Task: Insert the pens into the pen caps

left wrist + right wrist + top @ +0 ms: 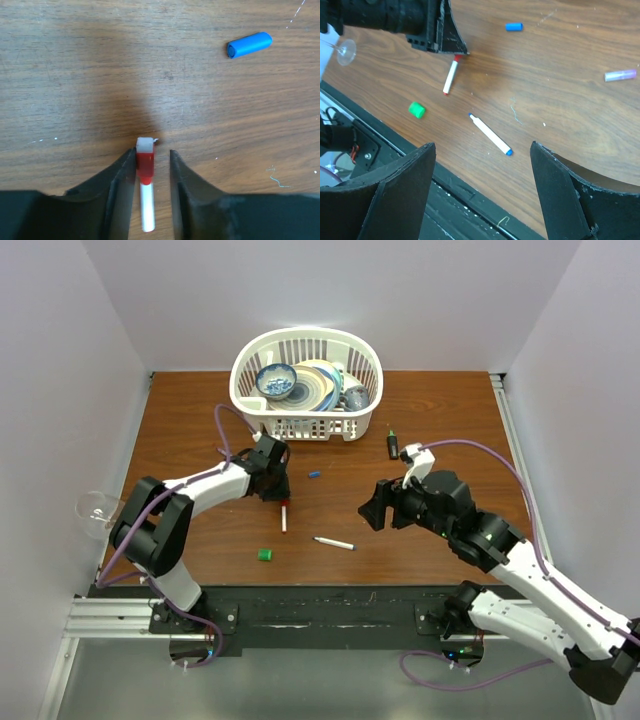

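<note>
A white pen [146, 210] with the red cap [145, 160] on its end lies on the table between the fingers of my left gripper [151, 151]. The left finger touches the cap, the right finger stands clear of it, so the gripper is open. The same capped pen [284, 517] lies just below the left gripper [275, 485]. A second white pen [490, 134] with a blue tip lies bare on the wood, below my wide-open, empty right gripper [481, 146]. The blue cap [315, 475], the green cap [265, 554] and the black marker [393, 445] lie apart on the table.
A white basket [365, 350] of dishes stands at the back centre. A wine glass [95, 510] sits at the table's left edge. A pale purple tube [620, 75] lies to the right. The black rail [320, 605] runs along the near edge.
</note>
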Motion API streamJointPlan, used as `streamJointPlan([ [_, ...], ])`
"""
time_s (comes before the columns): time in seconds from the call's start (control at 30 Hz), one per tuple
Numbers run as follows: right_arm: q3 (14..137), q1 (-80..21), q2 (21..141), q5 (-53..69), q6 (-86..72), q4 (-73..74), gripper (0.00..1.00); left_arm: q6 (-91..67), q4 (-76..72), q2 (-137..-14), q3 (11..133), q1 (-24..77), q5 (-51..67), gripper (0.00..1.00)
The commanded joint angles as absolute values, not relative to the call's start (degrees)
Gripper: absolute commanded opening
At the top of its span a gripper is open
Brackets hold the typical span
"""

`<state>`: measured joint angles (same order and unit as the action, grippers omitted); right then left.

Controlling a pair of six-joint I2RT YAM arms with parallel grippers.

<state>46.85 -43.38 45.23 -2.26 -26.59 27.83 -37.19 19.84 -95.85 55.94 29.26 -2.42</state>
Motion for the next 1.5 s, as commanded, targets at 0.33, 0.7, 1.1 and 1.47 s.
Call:
streamJointPlan([
  [0.33,46.1,-43.4,58.4,-1.5,-26.1,25.7,0.75,-31.3,23.6,-83.1,60.2,27.2,-4.2,0.62],
  [0.7,44.8,-44.6,70.0,2.6,-19.3,17.9,0.66,-26.4,23.0,-65.7,53.3,25.6,-3.2,0.79],
  [1.1,45.9,-48.5,82.8,0.7,-17.0,16.2,0.63,-22.3,21.9,-55.7,42.8,25.6,-2.3,1.0],
  [1.47,47.5,-54.7,88.3,-7.6,-21.4,19.2,0.51,-21.5,21.1,-53.8,42.5,25.6,-0.5,1.0],
])
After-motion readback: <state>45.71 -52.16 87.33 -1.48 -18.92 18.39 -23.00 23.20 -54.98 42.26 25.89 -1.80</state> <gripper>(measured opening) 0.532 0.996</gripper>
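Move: The uncapped white pen with blue ends lies about 7 cm left of the right hand, level with it fore and aft and some 21 cm below. From that pen, the red-capped pen is about 10 cm farther left and 6 cm farther out, the blue cap 4 cm left and 15 cm out. The left hand, its fingers already opening around the red cap, has that pen's middle 3 cm back, straight below; the white pen is 9 cm back, 10 cm right. Towards the uncapped white pen the right hand sinks some 20 cm, drifting about 5 cm left, tipping its fingers steeply down and half narrowing them over the pen's right-hand end, without a visible grip yet. The left hand spreads its fingers wide and leaves the red-capped pen, rising about 15 cm, dipping slightly and drawing back and left as its fingers tilt up some 25 degrees. ##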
